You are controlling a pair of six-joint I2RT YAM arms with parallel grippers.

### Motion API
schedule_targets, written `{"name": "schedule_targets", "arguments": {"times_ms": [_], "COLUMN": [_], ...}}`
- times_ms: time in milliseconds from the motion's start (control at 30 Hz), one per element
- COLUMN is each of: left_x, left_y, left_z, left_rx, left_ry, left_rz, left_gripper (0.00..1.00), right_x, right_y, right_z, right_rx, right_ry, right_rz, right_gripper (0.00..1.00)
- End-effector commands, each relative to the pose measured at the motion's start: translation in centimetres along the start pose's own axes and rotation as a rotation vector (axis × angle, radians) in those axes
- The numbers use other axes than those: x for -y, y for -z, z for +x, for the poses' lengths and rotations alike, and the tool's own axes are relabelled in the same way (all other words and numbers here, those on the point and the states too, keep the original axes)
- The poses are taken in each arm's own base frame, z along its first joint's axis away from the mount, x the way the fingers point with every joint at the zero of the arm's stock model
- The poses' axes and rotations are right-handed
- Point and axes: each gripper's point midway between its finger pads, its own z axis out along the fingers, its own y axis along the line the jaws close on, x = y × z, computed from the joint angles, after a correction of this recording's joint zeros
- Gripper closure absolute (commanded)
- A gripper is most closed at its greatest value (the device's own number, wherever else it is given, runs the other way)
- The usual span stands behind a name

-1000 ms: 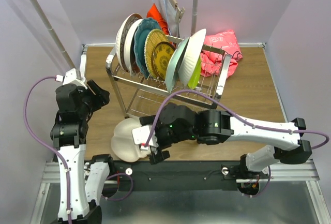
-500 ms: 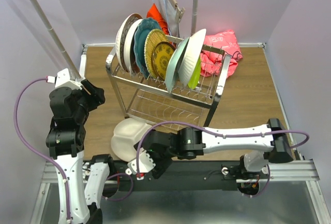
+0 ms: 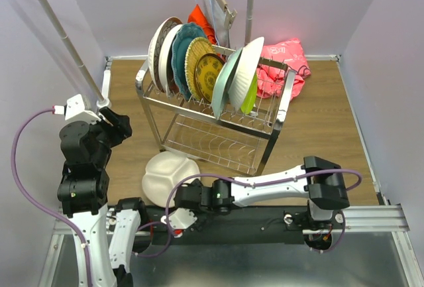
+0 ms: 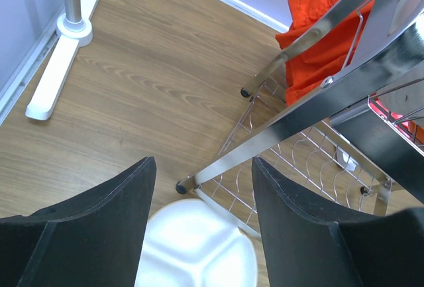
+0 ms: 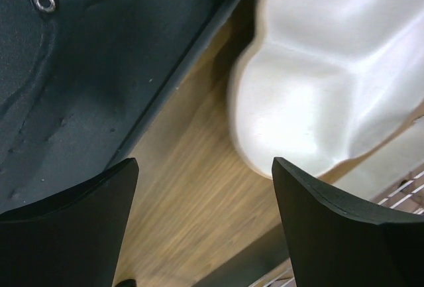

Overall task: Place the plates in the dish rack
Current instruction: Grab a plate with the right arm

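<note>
A white divided plate [image 3: 171, 177] lies flat on the wooden table in front of the dish rack [image 3: 212, 142]. Several plates [image 3: 199, 65] stand upright in the rack's upper tier. My left gripper [image 3: 121, 124] hovers open at the left, above the table. In the left wrist view its open fingers [image 4: 202, 164] frame the white plate [image 4: 199, 250] and a rack leg [image 4: 291, 124]. My right gripper [image 3: 176, 221] is low at the table's near edge, just in front of the plate. It is open [image 5: 204, 162] with only wood between the fingers; the plate [image 5: 331, 68] sits beyond its right finger.
A white-poled rail [image 3: 63, 32] stands at the back left, with its foot [image 4: 56, 68] on the table. A pink cloth [image 3: 285, 61] lies behind the rack, and an orange-red cloth [image 4: 324, 28] hangs at the rack's far side. The dark base strip [image 5: 79, 68] borders the near edge.
The right arm has pulled back from over the white plate down to the near edge. The plate, earlier partly covered, is still partly covered by the right gripper. The left arm shifted slightly left.
</note>
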Motion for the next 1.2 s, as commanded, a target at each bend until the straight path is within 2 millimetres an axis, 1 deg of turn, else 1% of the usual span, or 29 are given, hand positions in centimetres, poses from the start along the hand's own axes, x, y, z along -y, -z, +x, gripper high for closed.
{"name": "schedule_targets", "arguments": {"times_ms": [0,167,333,433,467,567,633,667,733,867,900,967,1000,1033,1067,1100,1167], "left_x": [-0.6,-0.6,-0.7,-0.7,-0.6,-0.5,-0.5,-0.5,-0.5,-0.5,-0.5,-0.5,-0.5,-0.5,-0.7,-0.7,-0.8], "left_y": [0.3,0.4,0.6,0.8,0.9,1.0,1.2,1.2,1.3,1.4,1.4,1.6,1.7,1.6,1.7,1.7,1.8], "left_z": [0.3,0.3,0.2,0.2,0.1,0.1,-0.1,0.0,0.0,-0.1,-0.2,-0.2,-0.1,0.0,0.2,0.3,0.4], "left_rx": [0.004,0.007,0.012,0.019,0.021,0.021,0.028,0.025,0.028,0.029,0.032,0.03,0.03,0.024,0.02,0.018,0.014], "left_ry": [-0.01,-0.017,-0.025,-0.022,-0.021,-0.018,-0.021,-0.02,-0.021,-0.02,-0.02,-0.023,-0.026,-0.028,-0.03,-0.033,-0.035], "left_rz": [-0.022,-0.022,-0.027,-0.022,-0.018,-0.015,-0.017,-0.018,-0.015,-0.018,-0.018,-0.018,-0.016,-0.019,-0.024,-0.025,-0.026], "left_gripper": [0.31,0.31,0.31,0.3,0.31,0.31,0.31,0.31,0.31,0.31,0.31,0.31,0.31,0.31,0.31,0.31,0.31], "right_x": [-0.3,-0.4,-0.3,-0.2,0.0,-0.1,-0.1,-0.1,-0.3,-0.5,-0.6,-0.6,-0.7,-0.6,-0.7,-0.4,-0.5], "right_y": [-1.9,-3.3,-4.2,-5.0,-5.2,-6.0,-6.2,-6.3,-6.5,-7.0,-7.1,-7.0,-7.0,-6.8,-6.7,-6.4,-6.1], "right_z": [0.4,0.6,0.6,0.8,0.8,1.3,1.6,1.5,1.5,1.4,1.5,1.4,1.3,1.2,1.2,1.0,1.0], "right_rx": [-0.01,-0.011,-0.015,-0.022,-0.024,-0.034,-0.036,-0.032,-0.027,-0.017,-0.019,-0.012,-0.009,-0.004,0.0,0.009,0.013], "right_ry": [0.017,0.01,0.009,0.005,0.004,0.0,0.0,0.002,0.006,0.012,0.011,0.005,0.003,0.001,-0.006,-0.013,-0.025], "right_rz": [0.045,0.07,0.081,0.076,0.078,0.067,0.063,0.061,0.053,0.043,0.041,0.039,0.037,0.039,0.039,0.047,0.048], "right_gripper": [0.12,0.17,0.18,0.23,0.26,0.32,0.35,0.39,0.41,0.51,0.58,0.64,0.7,0.73,0.77,0.83,0.87]}}
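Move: The divided white plate lies flat, its middle some 7 cm ahead of the right hand, 9 cm to its left and 5 cm below, so its near right-hand rim comes first. Around it, from that same hand, the table's black front rail runs about 8 cm back, straight behind; the dish rack's near left foot stands roughly 17 cm ahead and 12 cm left. From the idle left hand the plate is about 7 cm back, 11 cm right and 33 cm below. Downwards first, the right hand sinks about 4.5 cm, most of it early, then slides left and somewhat forward by roughly 4 cm onto the plate's near right-hand rim. The wrist tilts only slightly; the wide-open fingers close progressively faster until they pinch the rim, one on each side, with the hand easing nearly to a stop. ##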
